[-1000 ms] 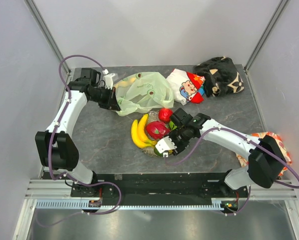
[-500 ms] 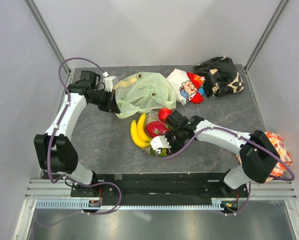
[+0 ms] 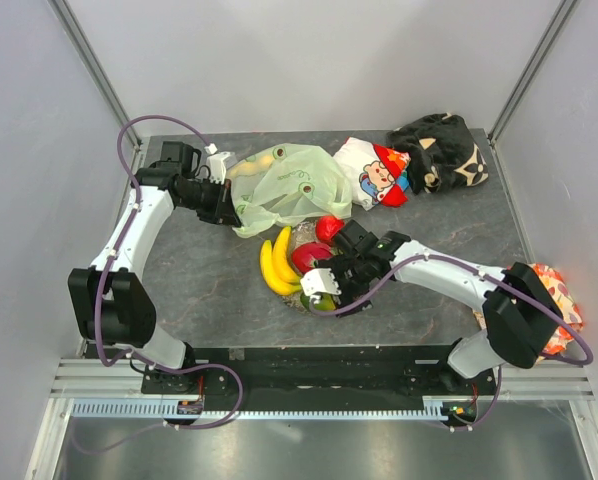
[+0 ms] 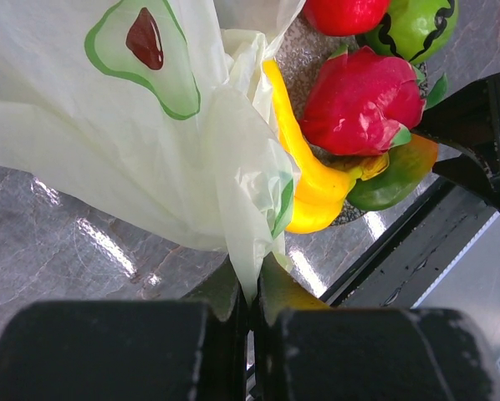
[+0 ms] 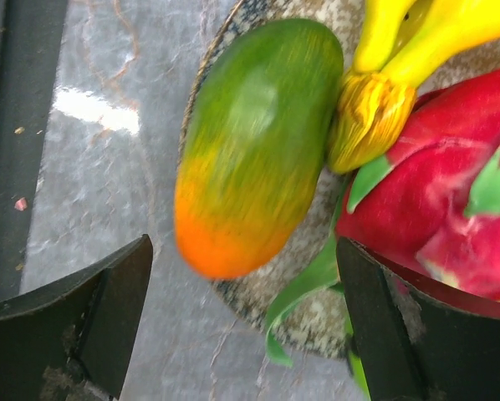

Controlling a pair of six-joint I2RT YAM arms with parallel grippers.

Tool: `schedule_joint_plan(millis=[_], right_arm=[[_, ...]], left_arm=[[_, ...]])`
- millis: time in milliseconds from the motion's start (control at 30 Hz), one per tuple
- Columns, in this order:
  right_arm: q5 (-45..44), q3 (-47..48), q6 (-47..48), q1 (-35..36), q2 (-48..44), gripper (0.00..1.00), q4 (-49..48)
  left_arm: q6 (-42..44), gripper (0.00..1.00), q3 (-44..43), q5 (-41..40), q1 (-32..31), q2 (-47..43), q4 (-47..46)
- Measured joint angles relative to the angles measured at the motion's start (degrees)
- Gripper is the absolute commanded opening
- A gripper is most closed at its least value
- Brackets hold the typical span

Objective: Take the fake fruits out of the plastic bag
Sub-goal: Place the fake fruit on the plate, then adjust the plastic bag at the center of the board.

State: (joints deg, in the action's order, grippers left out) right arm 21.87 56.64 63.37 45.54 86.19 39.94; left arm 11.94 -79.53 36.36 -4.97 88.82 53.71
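The pale green plastic bag (image 3: 284, 185) lies at the back left of the table, and my left gripper (image 3: 229, 205) is shut on its edge; in the left wrist view a fold of the bag (image 4: 133, 125) runs down between the closed left gripper (image 4: 252, 288). A round speckled dish (image 5: 317, 309) holds fake fruits: yellow bananas (image 3: 275, 265), a pink dragon fruit (image 3: 311, 257), a red apple (image 3: 329, 228) and a green-orange mango (image 5: 254, 142). My right gripper (image 5: 243, 292) stands open at the dish's near edge, the mango just beyond its fingertips and free of them. Something yellowish (image 3: 264, 158) shows through the bag.
A white cartoon-printed cloth (image 3: 374, 172) and a black patterned cloth (image 3: 441, 150) lie at the back right. An orange patterned cloth (image 3: 551, 290) sits at the right edge behind my right arm. A small toy watermelon (image 4: 413, 25) lies next to the apple.
My right gripper has opened at the dish's near edge, letting the mango go onto the dish. The left gripper has stayed shut on the bag.
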Motion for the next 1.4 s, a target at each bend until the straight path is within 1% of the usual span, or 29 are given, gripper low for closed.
schedule_joint_plan(millis=[133, 200, 300, 367, 500, 567, 600, 633, 667, 700, 733, 767, 800, 867, 967, 1167, 1267, 1300, 1367, 1400], right_arm=[[-0.3, 2.7, 0.0, -0.4, -2.5, 0.98, 5.4], [-0.3, 6.1, 0.3, -0.9, -3.4, 0.98, 8.9], [-0.2, 13.7, 1.6, -3.1, -4.2, 0.98, 14.7], [-0.7, 17.1, 2.0, -4.3, -4.6, 0.98, 16.1], [-1.8, 21.3, 0.2, -7.8, -4.5, 0.98, 14.2], [-2.2, 22.8, -2.8, -9.8, -3.1, 0.98, 10.1], [-2.4, 23.6, -4.5, -10.5, -2.2, 0.96, 8.1], [-2.4, 24.9, -7.3, -11.4, -0.3, 0.91, 4.8], [-2.4, 26.6, -9.5, -12.0, 2.1, 0.79, 2.7], [-2.4, 28.7, -11.5, -12.4, 4.4, 0.71, 1.5], [-2.1, 32.7, -15.1, -12.9, 8.5, 0.63, -0.4], [-1.7, 36.5, -17.6, -13.2, 12.5, 0.48, -1.7], [-1.2, 41.1, -19.9, -13.3, 16.8, 0.44, -2.4], [0.2, 48.5, -22.8, -13.6, 24.5, 0.40, -4.4], [3.7, 57.1, -23.6, -13.8, 33.6, 0.40, -4.2], [8.5, 66.0, -23.4, -13.4, 44.8, 0.39, -1.9], [9.7, 69.2, -24.5, -12.9, 48.5, 0.40, -1.9], [9.8, 69.3, -25.1, -12.8, 48.9, 0.41, -2.2], [9.7, 69.3, -26.4, -12.4, 49.3, 0.50, -3.6], [9.4, 69.3, -27.1, -12.3, 49.4, 0.52, -4.7]], left_arm=[[0.0, 0.02, 0.0, 0.2, 0.0, 0.0, 0.0], [0.0, 0.02, 0.0, 0.3, 0.0, 0.0, 0.0], [0.0, 0.02, 0.0, 0.9, 0.0, 0.1, 0.0], [0.0, 0.02, 0.0, 1.3, 0.0, 0.1, 0.0], [0.0, 0.02, 0.0, 1.3, 0.0, 0.0, -0.1], [0.0, 0.02, 0.0, 1.3, 0.0, -0.1, -0.1], [0.0, 0.02, 0.1, 1.3, 0.0, -0.3, -0.1], [0.0, 0.02, 0.3, 1.3, 0.0, -0.5, -0.1], [0.0, 0.02, 0.5, 1.3, 0.0, -0.8, 0.0], [0.0, 0.02, 0.7, 1.3, 0.0, -1.1, -0.1], [0.0, 0.02, 1.1, 1.3, 0.0, -1.6, 0.0], [0.0, 0.02, 1.4, 1.2, 0.0, -1.9, 0.1], [0.0, 0.02, 1.5, 1.2, 0.0, -2.2, 0.2], [0.0, 0.02, 1.5, 1.2, 0.0, -2.5, 0.2], [0.0, 0.02, 0.8, 0.8, 0.0, -2.5, 0.5], [0.0, 0.02, -4.7, 0.6, 0.0, -1.7, 1.0], [0.0, 0.02, -6.6, 1.2, 0.0, -0.5, 1.0], [0.0, 0.02, -7.2, 1.6, 0.0, 0.1, 1.2], [0.0, 0.02, -8.3, 2.8, 0.0, 1.2, 1.6], [0.0, 0.02, -8.7, 3.3, 0.0, 1.6, 1.8]])
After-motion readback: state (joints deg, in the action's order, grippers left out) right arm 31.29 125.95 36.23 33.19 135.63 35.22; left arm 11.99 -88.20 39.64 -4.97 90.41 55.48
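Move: The right hand hovers open at the just-released mango, whose middle is about 4 cm left, 1 cm back and 2 cm below. The oranges showing through the bag lie some 31 cm ahead, 22 cm left and 2 cm lower. Between, the watermelon is 10 cm ahead and 2 cm right, the red apple 15 cm ahead and 4 cm left. From the left hand, the oranges are about 15 cm ahead, 3 cm right and 12 cm below. Raise the right gripper clear of the mango by about 15 cm, carry it forward over the watermelon, then swing left and sink into the bag's mouth, about 27 cm forward and 14 cm left in all. On the way turn it clockwise, tip the fingers leftward and narrow them to under half open. Keep the left fingers shut on the bag rim and lift it about 4 cm late on. ##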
